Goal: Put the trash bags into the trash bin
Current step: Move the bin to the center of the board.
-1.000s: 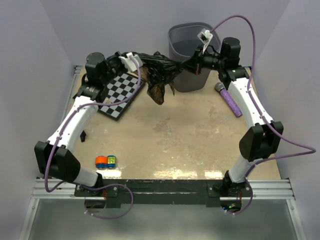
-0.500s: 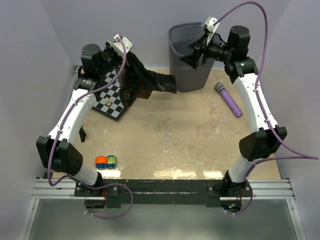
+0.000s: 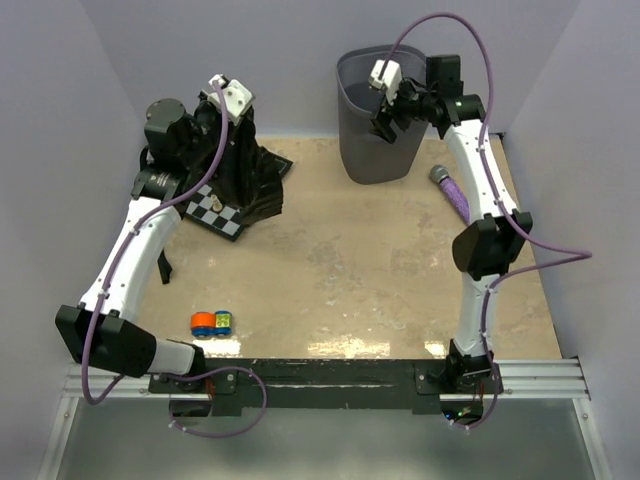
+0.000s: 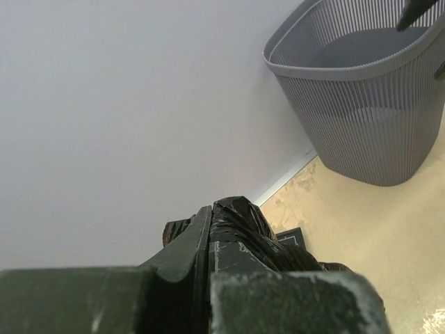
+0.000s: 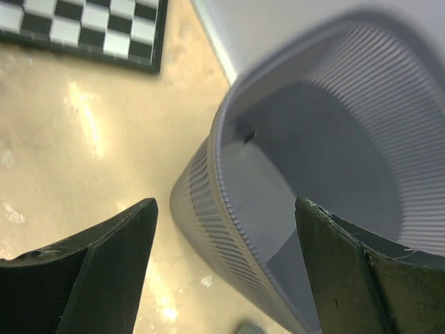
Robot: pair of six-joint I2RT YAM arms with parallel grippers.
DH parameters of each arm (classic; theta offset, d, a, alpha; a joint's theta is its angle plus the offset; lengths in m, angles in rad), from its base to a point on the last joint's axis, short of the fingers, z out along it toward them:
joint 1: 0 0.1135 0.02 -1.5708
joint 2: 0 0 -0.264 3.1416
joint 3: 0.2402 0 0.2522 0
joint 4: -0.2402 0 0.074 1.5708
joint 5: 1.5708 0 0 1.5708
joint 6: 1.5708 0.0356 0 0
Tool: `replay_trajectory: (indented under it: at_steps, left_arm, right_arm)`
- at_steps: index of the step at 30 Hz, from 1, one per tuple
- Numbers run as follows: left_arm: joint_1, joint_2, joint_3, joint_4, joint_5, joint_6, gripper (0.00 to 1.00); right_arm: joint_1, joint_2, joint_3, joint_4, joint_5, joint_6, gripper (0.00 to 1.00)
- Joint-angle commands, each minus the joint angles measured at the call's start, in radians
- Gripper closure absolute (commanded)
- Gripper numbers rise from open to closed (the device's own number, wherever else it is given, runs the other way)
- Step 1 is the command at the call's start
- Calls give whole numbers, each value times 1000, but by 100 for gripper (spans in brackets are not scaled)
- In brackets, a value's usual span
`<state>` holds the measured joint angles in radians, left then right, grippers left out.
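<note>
The black glossy trash bag (image 3: pixel 250 178) hangs in a crumpled drape from my left gripper (image 3: pixel 233 122), which is raised over the back left of the table. In the left wrist view the left gripper (image 4: pixel 208 212) is shut on the bag (image 4: pixel 247 233), with plastic bunched between the fingers. The grey ribbed trash bin (image 3: pixel 372 125) stands at the back centre, apart from the bag. My right gripper (image 3: pixel 383 118) hovers over the bin's near rim. In the right wrist view it (image 5: pixel 226 203) is open and holds nothing, with the bin's rim (image 5: pixel 224 182) below it.
A checkered board (image 3: pixel 222 208) lies under the hanging bag, also seen as the board (image 5: pixel 90 28). A purple microphone (image 3: pixel 457 197) lies right of the bin. A small orange and blue toy (image 3: pixel 212 322) sits near the front left. Walls close in behind and beside.
The right gripper let go of the bag, opened, and moved down over the bin. The left arm rose and pulled the bag leftward, so it now hangs over the checkered board.
</note>
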<state>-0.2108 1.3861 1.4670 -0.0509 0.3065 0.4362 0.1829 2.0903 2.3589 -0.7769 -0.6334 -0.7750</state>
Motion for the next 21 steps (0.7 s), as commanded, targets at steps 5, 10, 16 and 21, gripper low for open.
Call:
replay_trajectory:
  at_steps: [5, 10, 16, 21]
  left_arm:
    - [-1, -56, -34, 5, 42, -50, 100]
    - [-2, -67, -25, 3, 45, -45, 100]
    - [-4, -68, 18, 28, 39, -48, 100]
    - [-15, -52, 90, 36, -71, -83, 100]
  right_arm:
    - [13, 60, 126, -86, 70, -98, 30]
    - [68, 42, 103, -226, 77, -249, 60]
    - [187, -38, 36, -344, 83, -313, 100]
    - [224, -124, 26, -344, -35, -224, 100]
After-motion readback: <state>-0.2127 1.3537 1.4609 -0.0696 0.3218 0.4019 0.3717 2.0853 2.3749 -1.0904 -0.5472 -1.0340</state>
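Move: The trash bin stands ahead of the right hand, its middle about 13 cm farther out, 2 cm to the left and 18 cm below; its near rim lies just under and beyond the open fingers. The purple tube lies on the table about 22 cm to that hand's right, roughly level with it, 30 cm down. The bag held by the left hand hangs some 29 cm left and 8 cm back. From the left hand the bin's middle is about 22 cm ahead, 28 cm right and 27 cm lower. The right fingers close from wide open and pinch the bin's near rim, after the hand dips about 4 cm and eases slightly forward over the rim. Then, with the rim held, the arm pulls back some 9 cm and left about 7 cm, roughly level, towards the robot and the board's middle, the hand turning some 15 degrees counter-clockwise and its left side dipping about as much. ##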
